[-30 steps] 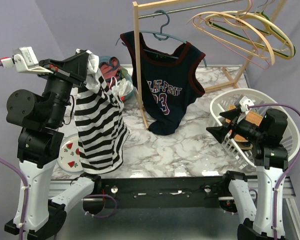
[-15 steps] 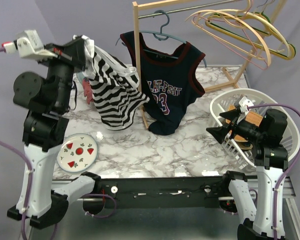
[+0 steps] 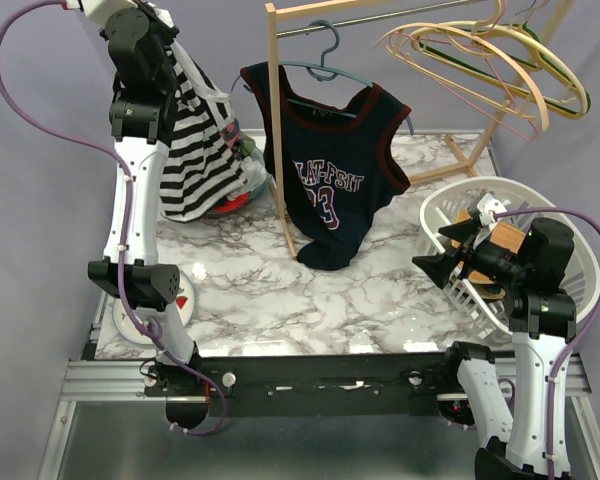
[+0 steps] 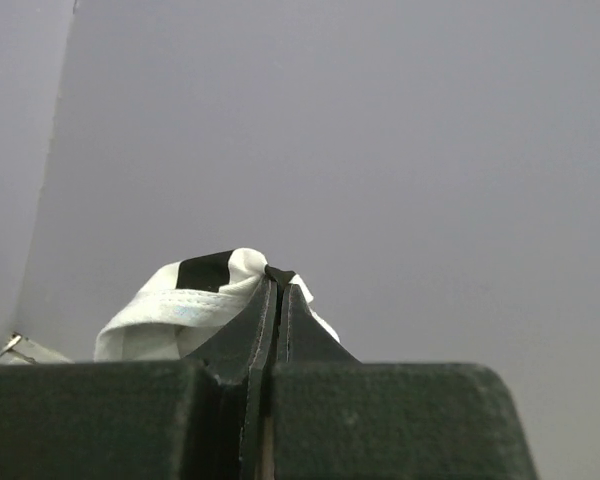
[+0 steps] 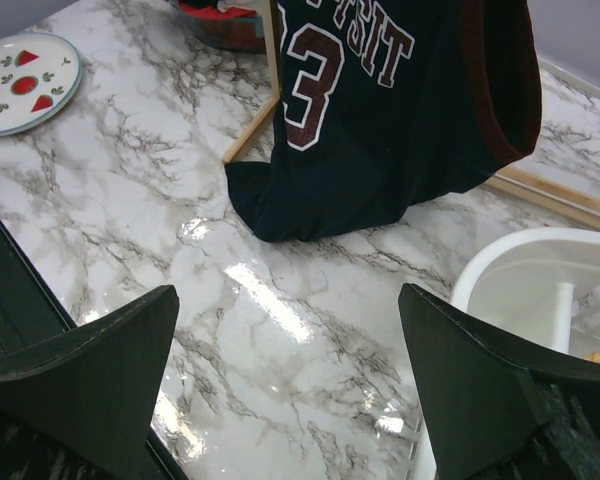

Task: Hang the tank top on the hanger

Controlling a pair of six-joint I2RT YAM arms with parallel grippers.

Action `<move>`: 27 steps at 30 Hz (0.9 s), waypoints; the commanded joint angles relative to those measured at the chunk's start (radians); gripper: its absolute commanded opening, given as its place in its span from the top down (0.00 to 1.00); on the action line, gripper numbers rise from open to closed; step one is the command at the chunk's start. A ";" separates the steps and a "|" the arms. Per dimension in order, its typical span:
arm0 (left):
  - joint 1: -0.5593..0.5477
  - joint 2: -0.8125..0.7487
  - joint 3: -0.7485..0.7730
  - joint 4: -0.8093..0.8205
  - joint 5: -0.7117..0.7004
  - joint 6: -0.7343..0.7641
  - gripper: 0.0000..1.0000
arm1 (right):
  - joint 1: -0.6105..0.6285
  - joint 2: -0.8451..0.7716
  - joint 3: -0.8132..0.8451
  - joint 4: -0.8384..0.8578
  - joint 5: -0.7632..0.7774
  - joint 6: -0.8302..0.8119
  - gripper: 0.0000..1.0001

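The tank top (image 3: 330,170), navy with maroon trim and the number 23, hangs on the grey-blue hanger (image 3: 325,65) from the rack; its hem rests on the marble table. The right wrist view shows its lower half (image 5: 400,120). My left gripper (image 3: 170,35) is raised high at the far left, shut on the edge of a black-and-white striped garment (image 3: 195,150) that dangles below it; the pinched fabric (image 4: 180,300) shows at the closed tips (image 4: 278,278). My right gripper (image 3: 438,248) stands open and empty (image 5: 288,295) above the table, right of the tank top.
A wooden rack post (image 3: 278,130) stands just left of the tank top. Beige and pink hangers (image 3: 480,60) hang at the top right. A white basket (image 3: 540,200) sits behind the right gripper. A bowl of red clothes (image 3: 235,200) and a fruit-pattern plate (image 5: 25,75) lie at the left.
My left arm has swung further back to the far left corner, carrying the striped garment with it. The right arm has not moved.
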 commanded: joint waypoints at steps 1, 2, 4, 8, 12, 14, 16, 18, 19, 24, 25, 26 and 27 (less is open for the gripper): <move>0.040 0.046 -0.044 0.142 0.079 -0.140 1.00 | -0.005 0.011 -0.009 -0.006 -0.022 -0.010 0.00; 0.046 0.066 -0.060 0.148 0.099 -0.157 1.00 | -0.005 0.013 -0.010 -0.006 -0.024 -0.009 0.00; 0.056 0.135 -0.065 0.138 0.131 -0.165 1.00 | -0.005 0.013 -0.007 -0.006 -0.024 -0.009 0.00; 0.091 0.214 -0.123 0.064 0.239 -0.208 0.90 | -0.005 0.011 -0.006 -0.018 -0.014 -0.013 0.00; 0.106 0.115 -0.454 0.194 0.427 -0.205 0.45 | -0.005 0.008 -0.010 -0.037 0.002 -0.028 0.00; 0.106 0.051 -0.570 0.257 0.461 -0.194 0.36 | -0.004 0.010 -0.006 -0.044 0.007 -0.036 0.00; 0.134 -0.039 -0.679 0.312 0.513 -0.174 0.25 | -0.004 0.010 -0.001 -0.050 0.018 -0.038 0.00; 0.141 -0.111 -0.709 0.282 0.544 -0.151 0.17 | -0.004 0.010 0.008 -0.047 0.038 -0.024 0.00; 0.148 -0.134 -0.709 0.264 0.565 -0.136 0.16 | -0.004 0.011 0.013 -0.041 0.047 -0.012 0.00; 0.158 -0.329 -0.757 0.107 0.595 -0.046 0.02 | -0.005 0.004 0.051 0.015 0.178 0.121 0.00; 0.158 -0.364 -0.782 0.104 0.599 -0.039 0.01 | -0.005 -0.002 0.062 0.026 0.212 0.148 0.00; 0.161 -0.403 -0.808 0.099 0.621 -0.036 0.01 | -0.005 -0.007 0.071 0.037 0.243 0.174 0.00; 0.163 -0.482 -0.865 0.095 0.628 -0.033 0.01 | -0.005 -0.012 0.095 0.051 0.302 0.209 0.00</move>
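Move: The left hand, still pinching the striped garment by one end, is high in front; the blue basin it is being taken to lies roughly 4 cm farther out, 2 cm to the right and some 52 cm below. The tank top on its hanger hangs about 32 cm to this hand's right, 7 cm nearer the base and 28 cm lower. From the empty right hand the basin is about 34 cm ahead, 48 cm left and 22 cm down. The left fingers let go of the striped garment, opening from shut to wide as the hand plunges towards the basin: about 10 cm forward, then steeply down, some 33 cm in all, the wrist tipping downward. The emptied hand then draws back and rises about 14 cm, having swung some 20 degrees clockwise. ##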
